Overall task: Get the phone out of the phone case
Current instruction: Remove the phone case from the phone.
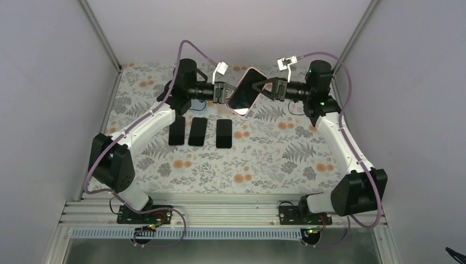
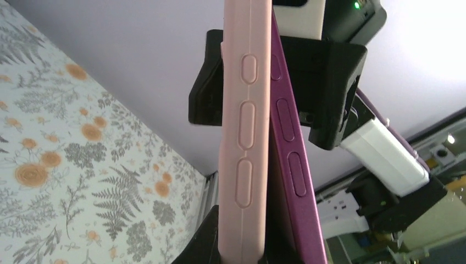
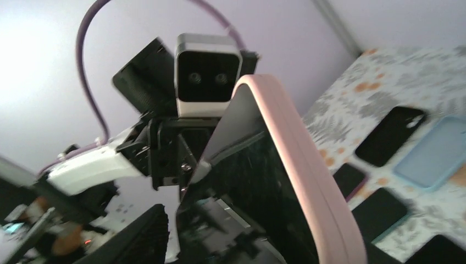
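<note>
The phone [image 1: 243, 94], dark screen and purple frame, hangs in the air at the back of the table in a pink phone case [image 1: 254, 72]. In the left wrist view the purple phone edge [image 2: 291, 159] stands a little apart from the pink case wall [image 2: 244, 137]. My left gripper [image 1: 223, 92] is shut on the case from the left; one black finger [image 2: 206, 242] presses its side. My right gripper [image 1: 262, 86] is at the phone's right end with its jaws open. A gap shows between its dark finger [image 3: 132, 236] and the screen [image 3: 258, 187]; its other finger is hidden.
Three dark phones [image 1: 177, 130] [image 1: 198, 131] [image 1: 223, 133] lie in a row on the flowered table [image 1: 264, 159] under the held phone. The right wrist view also shows a light blue case [image 3: 439, 151] beside a black phone [image 3: 393, 135]. White walls enclose the table.
</note>
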Available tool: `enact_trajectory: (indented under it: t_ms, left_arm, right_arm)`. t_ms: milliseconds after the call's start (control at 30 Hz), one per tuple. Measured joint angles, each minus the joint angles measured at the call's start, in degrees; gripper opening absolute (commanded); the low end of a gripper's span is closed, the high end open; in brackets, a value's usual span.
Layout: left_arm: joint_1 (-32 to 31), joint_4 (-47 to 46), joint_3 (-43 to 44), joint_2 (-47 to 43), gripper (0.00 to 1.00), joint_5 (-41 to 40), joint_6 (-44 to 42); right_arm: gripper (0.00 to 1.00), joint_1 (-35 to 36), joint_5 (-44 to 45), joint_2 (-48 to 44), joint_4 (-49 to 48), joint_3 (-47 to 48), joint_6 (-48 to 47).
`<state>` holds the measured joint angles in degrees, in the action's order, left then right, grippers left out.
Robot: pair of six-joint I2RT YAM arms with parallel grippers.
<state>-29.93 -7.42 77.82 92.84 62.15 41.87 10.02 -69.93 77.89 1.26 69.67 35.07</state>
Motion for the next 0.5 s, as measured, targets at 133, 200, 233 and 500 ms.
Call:
enact_trajectory:
  t_ms: [133,200,233,500]
  left_arm:
    - [1.3,-2.3,0.0,0.0,0.02,-2.2,4.8]
    - [1.7,-2.2,0.0,0.0,0.02,-3.3,6.5]
    - [2.0,-2.1,0.0,0.0,0.02,-4.1,7.5]
    - [3.1,7.9,3.5,1.7,0.02,-13.8,10.2]
  right_arm:
    - [0.81,-0.1,8.0,0.4,6.4,5.0,-5.9]
    - [0.85,-0.3,11.3,0.4,8.1,6.2,-8.1]
    - [0.86,-0.4,12.5,0.4,8.6,6.5,-8.8]
    - [0.96,0.2,25.0,0.5,14.3,9.3,-16.9]
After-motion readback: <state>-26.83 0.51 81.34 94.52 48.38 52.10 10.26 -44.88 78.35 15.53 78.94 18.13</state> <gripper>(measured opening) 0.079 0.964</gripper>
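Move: I hold the pink phone case, its phone partly tipped out, in my left hand; its middle is about 4 cm to the right of that hand, level with it. From my half-open right hand it is some 4 cm left and 1 cm back. About 34 cm below my left hand, the clear case lies 4 cm to its left; the nearest bare phone lies 15 cm back and 5 cm left, the blue case 2 cm forward and 18 cm left. My right hand, its fingers already parted, opens almost fully and backs clear of the phone's right edge, going forward about 6 cm and half as far right while turning clockwise some 20 degrees. My left hand keeps its grip on case and phone and carries them about 6 cm forward, slightly left, swinging counter-clockwise and rolling the forward edge down. ##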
